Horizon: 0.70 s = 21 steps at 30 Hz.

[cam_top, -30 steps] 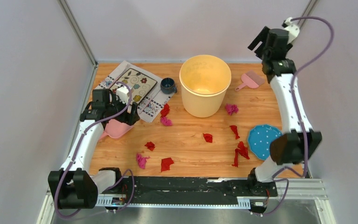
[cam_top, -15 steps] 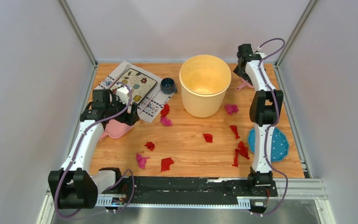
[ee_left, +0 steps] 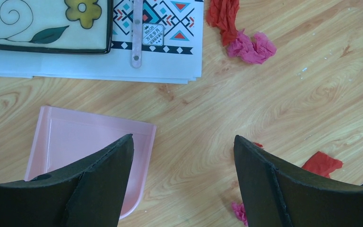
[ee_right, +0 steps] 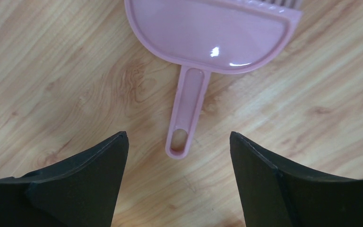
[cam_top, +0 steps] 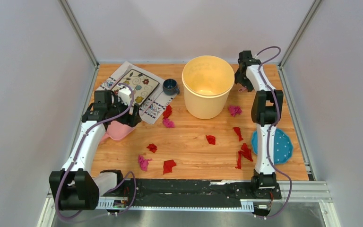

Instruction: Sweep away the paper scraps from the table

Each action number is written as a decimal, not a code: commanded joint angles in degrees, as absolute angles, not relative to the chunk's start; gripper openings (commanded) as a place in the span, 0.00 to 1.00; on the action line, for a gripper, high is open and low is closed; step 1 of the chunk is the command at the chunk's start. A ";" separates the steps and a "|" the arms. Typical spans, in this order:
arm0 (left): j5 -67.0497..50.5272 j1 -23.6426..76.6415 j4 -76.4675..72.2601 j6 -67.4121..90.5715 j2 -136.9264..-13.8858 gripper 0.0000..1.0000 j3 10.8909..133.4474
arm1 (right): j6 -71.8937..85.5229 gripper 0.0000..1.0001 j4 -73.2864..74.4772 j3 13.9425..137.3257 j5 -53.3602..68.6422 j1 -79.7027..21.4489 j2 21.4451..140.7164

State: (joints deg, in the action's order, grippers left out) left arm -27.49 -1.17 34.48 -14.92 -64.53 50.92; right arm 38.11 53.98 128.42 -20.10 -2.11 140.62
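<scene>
Red and pink paper scraps point(cam_top: 210, 139) lie scattered over the wooden table point(cam_top: 194, 153), from beside the placemat to the front right. In the left wrist view a red and a pink scrap point(ee_left: 251, 46) lie together. My left gripper point(ee_left: 183, 138) hovers open, its left finger over the pink dustpan point(ee_left: 87, 142), which is also in the top view point(cam_top: 118, 131). My right gripper point(ee_right: 177, 135) is open just above the table, its fingers either side of the handle end of the pink brush point(ee_right: 208, 28), touching nothing. From above, the right gripper point(cam_top: 242, 78) hides most of the brush.
A tall yellow bucket point(cam_top: 207, 92) stands at the back middle, close to the left of the right gripper. A small blue cup point(cam_top: 171, 86) and a patterned placemat point(cam_top: 134, 90) sit at the back left. A blue dotted plate point(cam_top: 280, 146) lies at the right, partly under the right arm.
The right arm has swung down from high at the back right and now hangs low over the brush beside the bucket. The left arm and the scraps have not moved.
</scene>
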 commanded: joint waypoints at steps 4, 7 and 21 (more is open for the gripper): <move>-26.81 -1.41 33.75 -16.70 -64.07 0.84 50.01 | 42.89 0.77 52.47 129.73 -14.68 -0.53 144.23; -26.54 -1.41 33.66 -16.70 -64.25 0.84 50.10 | 42.10 0.74 51.07 128.15 -13.19 1.23 144.05; -27.07 -1.41 34.54 -16.87 -63.81 0.84 50.71 | 39.03 0.00 44.30 117.70 -4.93 4.48 137.04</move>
State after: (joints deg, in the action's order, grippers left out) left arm -26.44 -1.17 34.57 -15.64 -64.55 50.17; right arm 40.64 46.06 121.64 -10.09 3.33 139.63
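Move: The brush handle lies roughly 3 cm below the right hand, about 3 cm to its right and 2 cm ahead, with the brush head farther on, some 6 cm ahead and 9 cm right. The yellow bin stands about 18 cm left and 6 cm back; a pink paper scrap lies some 11 cm back and 2 cm left. From the left hand, the handle is about 26 cm ahead, 59 cm right and 13 cm below. The right fingers shut from wide open onto the brush handle, pinching it from both sides just above its hanging hole. To get there the hand first drops about 2 cm around the handle, then slides some 2 cm to the right, rolling about 10 degrees so its left side rises while the pads close. ##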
